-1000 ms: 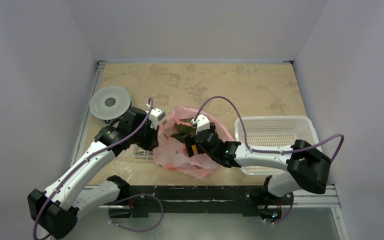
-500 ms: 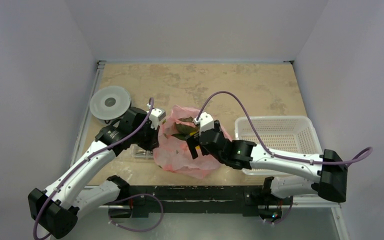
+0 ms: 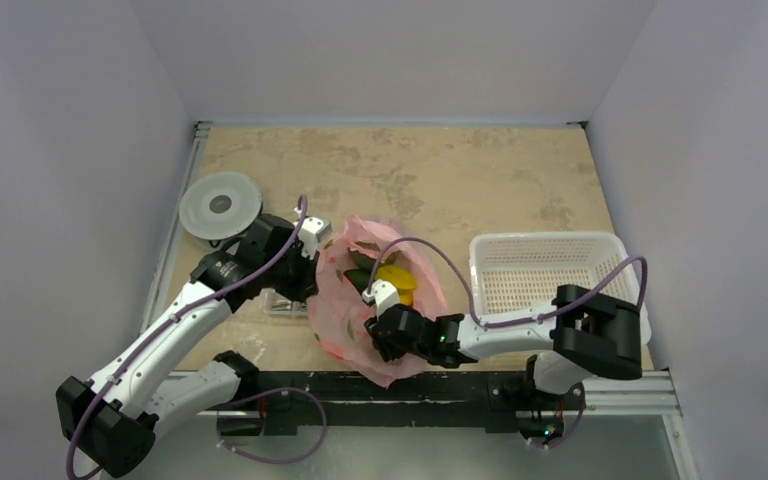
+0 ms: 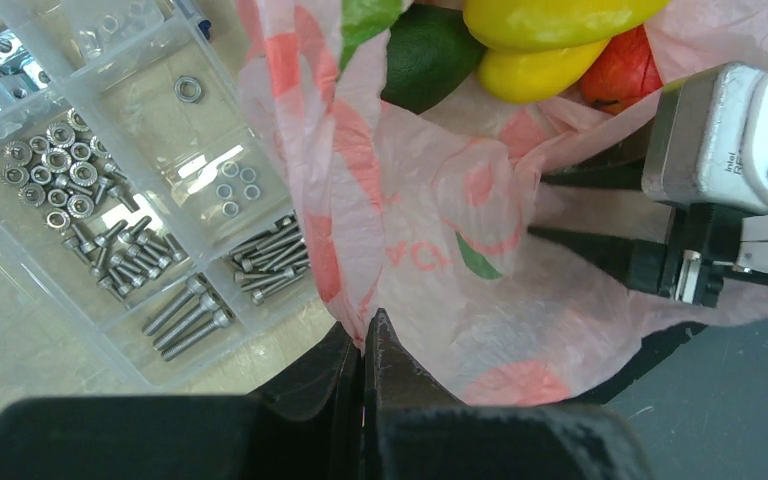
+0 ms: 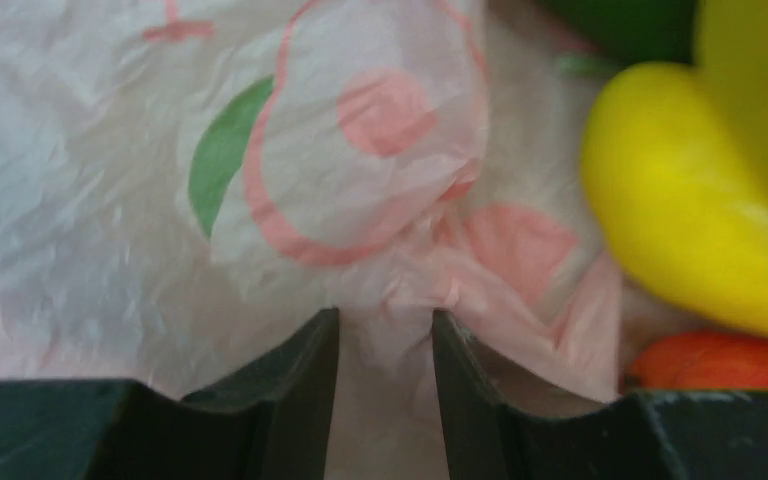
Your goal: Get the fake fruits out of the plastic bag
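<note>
The pink plastic bag (image 3: 345, 318) lies between my two arms with its mouth open. Inside it show a yellow fruit (image 3: 397, 280) and a dark green fruit (image 3: 363, 262). My left gripper (image 3: 311, 287) is shut on the bag's left edge (image 4: 360, 250); its wrist view shows the green fruit (image 4: 430, 70), two yellow fruits (image 4: 550, 18) and a red-orange one (image 4: 620, 70). My right gripper (image 3: 376, 340) is at the bag's near side. Its jaws (image 5: 385, 320) stand a narrow gap apart with a bunched fold of bag (image 5: 260, 150) between them, beside a yellow fruit (image 5: 680, 220).
A clear box of screws and nuts (image 4: 110, 180) lies just left of the bag, under my left arm. A white perforated basket (image 3: 540, 241) stands to the right. A round white disc (image 3: 222, 203) sits at the far left. The table's front rail is close behind my right gripper.
My right arm has swung from over the bag's mouth down to its near side, and its jaws have narrowed onto a fold. The yellow fruit is now uncovered. The left arm has stayed still.
</note>
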Controlling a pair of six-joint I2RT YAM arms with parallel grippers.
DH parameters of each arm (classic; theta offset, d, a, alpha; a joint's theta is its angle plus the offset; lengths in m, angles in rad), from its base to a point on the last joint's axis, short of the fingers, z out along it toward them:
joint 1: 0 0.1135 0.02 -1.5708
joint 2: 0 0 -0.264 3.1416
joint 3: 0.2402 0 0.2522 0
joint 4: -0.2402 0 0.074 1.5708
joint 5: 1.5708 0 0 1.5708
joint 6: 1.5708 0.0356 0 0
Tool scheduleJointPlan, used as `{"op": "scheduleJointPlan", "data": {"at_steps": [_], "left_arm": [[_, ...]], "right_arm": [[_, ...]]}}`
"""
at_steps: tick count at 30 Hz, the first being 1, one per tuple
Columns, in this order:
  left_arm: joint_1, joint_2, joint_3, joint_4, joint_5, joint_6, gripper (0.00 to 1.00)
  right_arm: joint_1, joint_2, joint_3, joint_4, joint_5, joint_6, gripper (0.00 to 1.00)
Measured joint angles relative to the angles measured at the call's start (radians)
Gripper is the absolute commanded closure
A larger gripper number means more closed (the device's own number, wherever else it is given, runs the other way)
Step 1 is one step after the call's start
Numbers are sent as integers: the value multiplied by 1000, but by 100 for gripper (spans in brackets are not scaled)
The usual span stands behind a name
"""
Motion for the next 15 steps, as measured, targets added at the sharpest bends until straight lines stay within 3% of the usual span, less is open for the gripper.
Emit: {"op": "scheduleJointPlan", "data": {"at_steps": [2, 5, 12, 15], "left_arm": [[0, 0, 0, 0, 0, 0, 100], [0, 1, 0, 0, 1, 0, 100], [0, 84, 10, -9, 18, 1, 100], [0, 169, 70, -47, 7, 14, 100]], "right_arm": [[10, 6, -25, 49, -1, 28, 60], [13, -35, -68, 72, -7, 68, 49], [12, -305, -86, -17, 35, 95, 25], [12, -397, -53, -72, 84, 82, 9]]}}
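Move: The yellow pepper in the open bag lies about 14 cm ahead of the right hand, 2 cm to its right and a couple of centimetres above. The smooth green avocado is level with it, some 7 cm to its left; the lower yellow fruit sits 10 cm ahead and 3 cm right of the hand, the red fruit roughly 9 cm ahead and 5 cm right. From the left hand the pepper lies about 16 cm to the right, 2 cm ahead and 10 cm below. The bag's near sheet is let go as the right hand comes off it, hardly shifting at first and then rising some 10 cm nearly straight up. Its fingers spread from under half open to about three-quarters, and the wrist tips 15 to 20 degrees so that they point flatter to the left. The left hand keeps its shut grip on the bag's left rim and sinks barely 2 cm. ##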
